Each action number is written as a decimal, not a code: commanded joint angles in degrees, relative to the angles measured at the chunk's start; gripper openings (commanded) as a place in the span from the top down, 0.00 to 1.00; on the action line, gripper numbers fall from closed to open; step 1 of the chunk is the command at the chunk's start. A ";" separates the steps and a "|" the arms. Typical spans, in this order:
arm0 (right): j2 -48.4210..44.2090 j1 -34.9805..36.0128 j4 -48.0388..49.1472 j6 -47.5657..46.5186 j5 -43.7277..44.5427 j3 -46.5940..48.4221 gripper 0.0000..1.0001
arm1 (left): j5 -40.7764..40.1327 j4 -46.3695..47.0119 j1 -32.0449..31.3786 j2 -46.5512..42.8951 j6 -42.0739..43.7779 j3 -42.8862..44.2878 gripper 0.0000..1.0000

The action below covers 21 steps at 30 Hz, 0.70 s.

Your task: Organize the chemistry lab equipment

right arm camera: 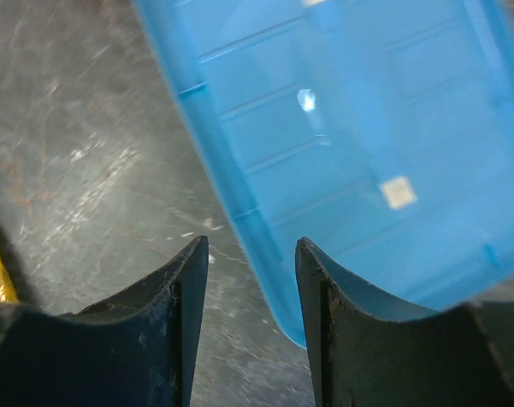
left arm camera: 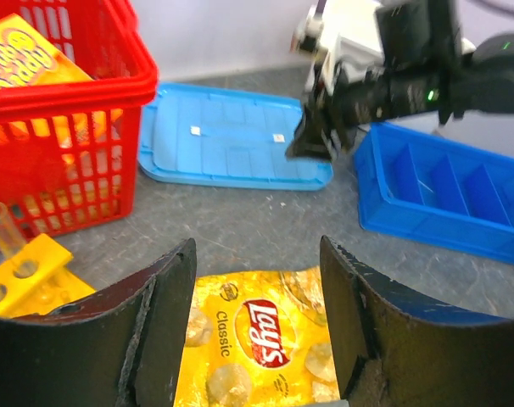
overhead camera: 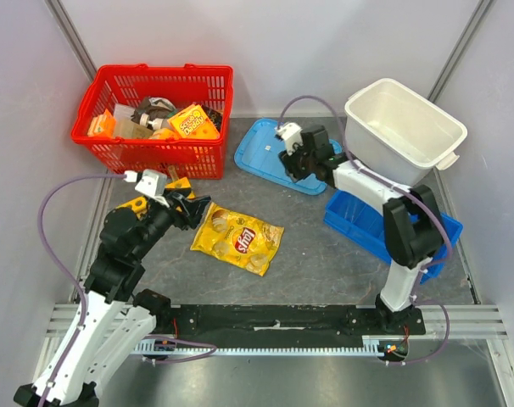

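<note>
A yellow test-tube rack (overhead camera: pixel 181 183) lies by the red basket, partly under my left arm. In the left wrist view the rack (left arm camera: pixel 28 271) holds a clear tube (left arm camera: pixel 1 229). My left gripper (overhead camera: pixel 199 212) is open and empty, its jaws (left arm camera: pixel 257 246) framing a yellow Lay's chip bag (left arm camera: pixel 257 339) on the table below. My right gripper (overhead camera: pixel 289 165) is open and empty, its jaws (right arm camera: pixel 250 246) straddling the near edge of the flat blue lid (right arm camera: pixel 367 127), low over it. A blue divided tray (overhead camera: pixel 359 225) sits at the right.
The red basket (overhead camera: pixel 155 157) at the back left holds snack boxes and other items. A white tub (overhead camera: pixel 401 127) stands at the back right. The chip bag (overhead camera: pixel 237 238) lies mid-table. The blue lid (overhead camera: pixel 261 148) lies between basket and tub.
</note>
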 commanded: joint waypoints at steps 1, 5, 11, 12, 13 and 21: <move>4.63 2.19 -0.99 -8.47 -5.32 3.86 0.47 | -5.73 3.48 -0.37 -3.05 2.30 -1.24 0.34; 7.97 2.63 -1.17 -10.67 -7.27 4.22 0.46 | -6.87 3.13 -0.37 -3.84 2.21 -1.33 0.35; 11.67 2.63 -0.91 -13.31 -5.34 5.71 0.45 | -8.72 3.21 -0.37 -4.72 2.21 -1.68 0.36; 12.46 2.63 -1.08 -13.57 -5.33 6.15 0.44 | -8.55 3.22 -0.37 -4.72 2.21 -1.77 0.35; 12.99 2.63 -1.34 -13.93 -5.42 6.59 0.44 | -8.46 3.30 -0.28 -4.55 2.21 -1.77 0.35; 17.64 3.15 -1.17 -15.86 -3.32 9.14 0.48 | -9.60 3.13 -0.37 -4.73 2.47 -1.86 0.36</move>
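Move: The blue lid lies flat below the right hand, its middle about 9 cm ahead, 1 cm left and 12 cm down; from the left hand it is some 28 cm ahead, 17 cm right and 31 cm down. The Lays bag is about 13 cm back and 13 cm left of the right hand, the blue organizer 8 cm back and 22 cm right, the white bin some 12 cm ahead and 24 cm right. The blue lid's near edge is what the right hand sinks to, dropping about 9 cm and drifting some 3 cm left while turning roughly 15 degrees counter-clockwise, its left side dipping. An early 2 cm draw back is made up again. Its half-open fingers end close over the rim, one on either side. The empty left hand eases 2.5 cm left, turning slightly counter-clockwise. ##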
